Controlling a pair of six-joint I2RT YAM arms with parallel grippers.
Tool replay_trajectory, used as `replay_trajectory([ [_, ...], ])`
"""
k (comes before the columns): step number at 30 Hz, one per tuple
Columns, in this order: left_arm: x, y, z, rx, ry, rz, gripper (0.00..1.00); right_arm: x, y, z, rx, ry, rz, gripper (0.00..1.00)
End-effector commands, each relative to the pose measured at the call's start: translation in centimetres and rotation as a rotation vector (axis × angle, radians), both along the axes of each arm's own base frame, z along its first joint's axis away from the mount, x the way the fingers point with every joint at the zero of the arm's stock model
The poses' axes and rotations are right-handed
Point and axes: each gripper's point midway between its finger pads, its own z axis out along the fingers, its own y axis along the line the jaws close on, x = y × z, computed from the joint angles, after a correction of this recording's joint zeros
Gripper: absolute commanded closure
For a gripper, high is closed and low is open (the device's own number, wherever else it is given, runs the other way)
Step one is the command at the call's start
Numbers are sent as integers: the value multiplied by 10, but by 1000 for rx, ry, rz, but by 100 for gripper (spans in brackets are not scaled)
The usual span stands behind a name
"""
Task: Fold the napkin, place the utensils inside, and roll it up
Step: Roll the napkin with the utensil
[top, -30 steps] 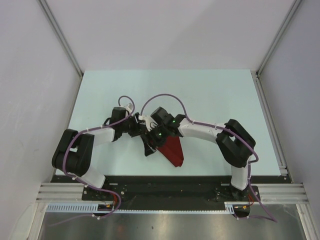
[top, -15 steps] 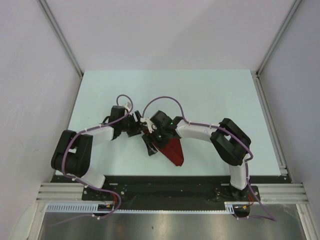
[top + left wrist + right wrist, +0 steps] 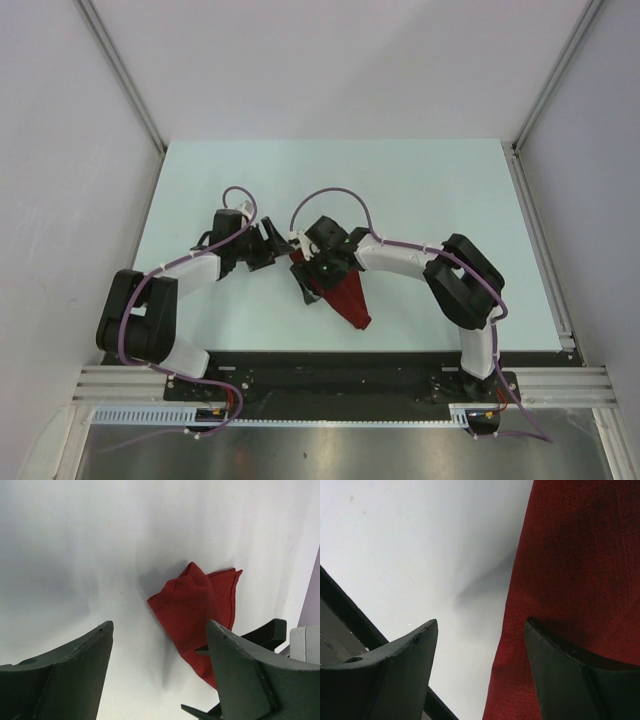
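The dark red napkin [image 3: 345, 295] lies bunched in a narrow wedge near the table's front middle. It also shows in the left wrist view [image 3: 200, 610] and the right wrist view [image 3: 580, 565]. My right gripper [image 3: 306, 284] is open at the napkin's left edge [image 3: 480, 630]; one finger [image 3: 580, 680] is over the cloth and the other [image 3: 385, 670] over bare table. My left gripper [image 3: 276, 245] is open and empty [image 3: 160, 632], a little left of the napkin and apart from it. No utensils are in view.
The pale table [image 3: 420, 190] has walls at the left, right and back. A black rail [image 3: 330, 365] runs along the front edge and shows as a dark strip in the right wrist view [image 3: 345, 610].
My left gripper has drawn back up and to the left, away from the napkin. The right gripper has shifted slightly, and the napkin's lower tip has moved a little right.
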Motion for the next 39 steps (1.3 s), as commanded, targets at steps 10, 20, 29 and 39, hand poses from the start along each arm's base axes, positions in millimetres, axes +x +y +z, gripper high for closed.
replay_trajectory([
  [10,8,-7,13,-17,-63,-24,21,23,-4,60,51,-136,-4,25],
  [20,8,-7,12,-22,-60,-27,21,60,-24,56,-26,-261,-119,25],
  [29,5,-8,12,-24,-58,-32,21,72,-30,23,-84,-262,-127,31],
  [39,4,-9,10,-24,-52,-37,21,39,-20,3,7,-49,-55,60],
])
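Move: The spot on the napkin's rolled edge where the right fingers next close lies about 5 cm ahead of the right hand and 3 cm to its right, some 1 cm lower. From this hand the roll's far tip is about 9 cm ahead and 2 cm left, its near corner roughly 6 cm back and 11 cm right. From the left hand, the closing spot lies about 4 cm back, 9 cm right and 4 cm below. Forward and to the right by about a centimetre along the table at first, the right hand then rises some 4 cm, arcs over the roll's near-left edge forward and somewhat right, and sinks onto the roll, ending about 5 cm farther out. The wrist tips the fingertips forward by some 10 degrees. On the way down the open fingers, now astride the rolled cloth, start closing on it. ##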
